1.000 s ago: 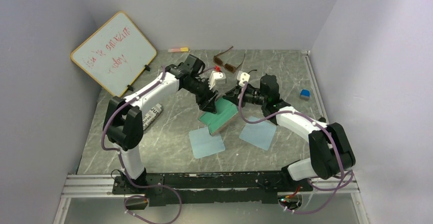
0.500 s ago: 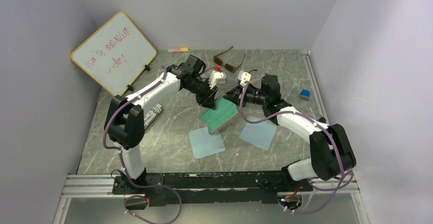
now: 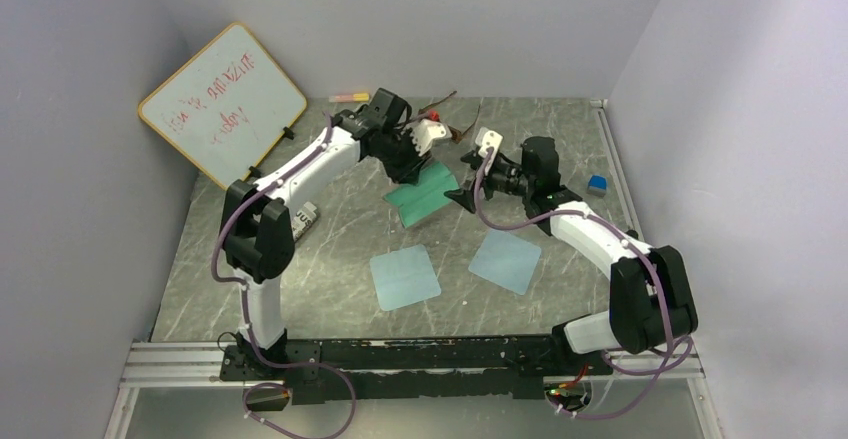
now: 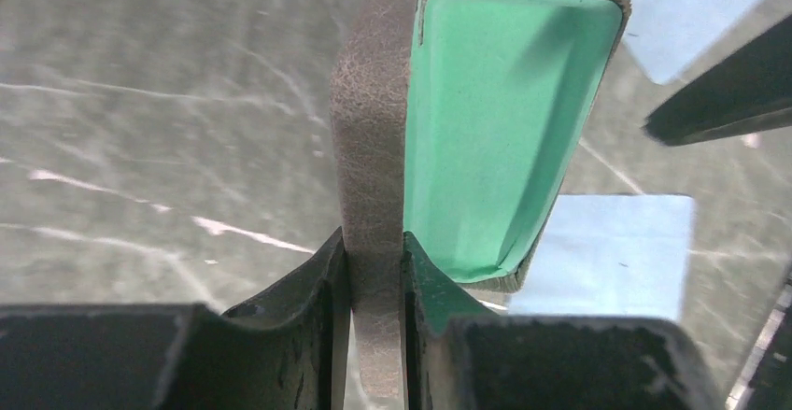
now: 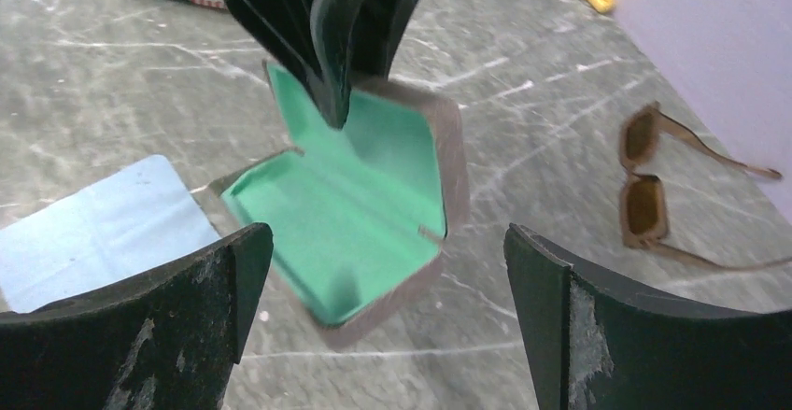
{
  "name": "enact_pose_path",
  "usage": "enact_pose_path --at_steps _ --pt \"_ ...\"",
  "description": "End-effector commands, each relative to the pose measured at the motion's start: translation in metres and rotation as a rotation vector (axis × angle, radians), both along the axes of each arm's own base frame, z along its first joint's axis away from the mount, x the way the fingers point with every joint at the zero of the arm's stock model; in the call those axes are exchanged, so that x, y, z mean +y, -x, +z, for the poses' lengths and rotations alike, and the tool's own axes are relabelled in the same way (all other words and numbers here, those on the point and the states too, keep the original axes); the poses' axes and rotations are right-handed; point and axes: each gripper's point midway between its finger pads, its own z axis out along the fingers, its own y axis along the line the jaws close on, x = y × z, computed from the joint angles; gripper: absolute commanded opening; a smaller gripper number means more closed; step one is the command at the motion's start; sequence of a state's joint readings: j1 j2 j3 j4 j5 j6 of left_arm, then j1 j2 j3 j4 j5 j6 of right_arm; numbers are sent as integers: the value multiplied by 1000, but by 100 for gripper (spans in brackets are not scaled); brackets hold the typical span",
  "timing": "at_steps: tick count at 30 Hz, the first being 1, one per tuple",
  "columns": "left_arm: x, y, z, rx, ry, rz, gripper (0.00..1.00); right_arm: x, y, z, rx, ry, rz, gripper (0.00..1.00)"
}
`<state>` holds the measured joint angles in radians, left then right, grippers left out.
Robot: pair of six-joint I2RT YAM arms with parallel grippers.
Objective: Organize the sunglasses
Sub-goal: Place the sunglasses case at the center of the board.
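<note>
The brown case (image 4: 486, 130) with green lining hangs open, just above the table (image 3: 330, 259). My left gripper (image 4: 375, 242) is shut on its brown side wall, one finger outside and one on the green inside. In the top view the left gripper (image 3: 415, 164) holds the case (image 3: 425, 194) at mid-table towards the back. My right gripper (image 5: 388, 242) stands wide open just right of the case (image 5: 355, 205), touching nothing. The brown sunglasses (image 5: 649, 190) with amber lenses lie unfolded on the table behind the case, by the back wall.
Two light blue cloths (image 3: 404, 277) (image 3: 505, 261) lie flat in front of the case. A grey lettered pouch (image 3: 300, 224) lies at the left, with a whiteboard (image 3: 222, 102) leaning behind it. A marker (image 3: 349, 97) lies by the back wall and a small blue block (image 3: 597, 184) at the right.
My left gripper has shut on the case and carried it back and left. My right gripper has let go of the case, opened wide and drawn off to the right.
</note>
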<state>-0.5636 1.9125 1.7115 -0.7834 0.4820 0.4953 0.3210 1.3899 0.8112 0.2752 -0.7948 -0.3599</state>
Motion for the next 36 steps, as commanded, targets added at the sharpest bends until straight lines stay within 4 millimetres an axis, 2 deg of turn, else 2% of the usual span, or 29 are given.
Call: enact_pose_path --at_steps 1,9,16,22,28,36 --pt "1 -41 19 -202 -90 7 9 -21 -17 34 -98 -17 -87 100" --pt "4 -74 5 -348 -318 -94 10 -54 -39 44 -141 -32 -234 100" --pt "9 -102 -8 -446 -451 -142 8 -81 -55 45 -164 -27 -361 100" --pt "10 -128 -13 -540 -523 -154 5 -84 -55 44 -165 -27 -360 100" --pt "7 -141 -23 -565 -557 -180 5 -84 -54 42 -165 -27 -349 100" --pt "6 -154 -29 -597 -577 -146 14 -82 -52 41 -160 -28 -333 100"
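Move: Straight ahead of the left hand, which grips the open sunglasses case by its lid, the central resting spot lies about 10 cm out and 12 cm down. The brown sunglasses are some 22 cm ahead, 10 cm right; the black sunglasses 12 cm ahead, 21 cm right. From the empty right hand, the black sunglasses lie roughly 16 cm ahead, 8 cm right and 18 cm below; the spot is 14 cm ahead, 11 cm left. Carrying the case outward about 13 cm, the left hand first rises slightly, then sinks to end 5 cm lower, swinging its right-slanting fingers by some 45 degrees to point down and forward; the grip on the lid holds. The right hand, still wide open, backs off to the right and forward, turning clockwise, and stops nearer the black sunglasses. ##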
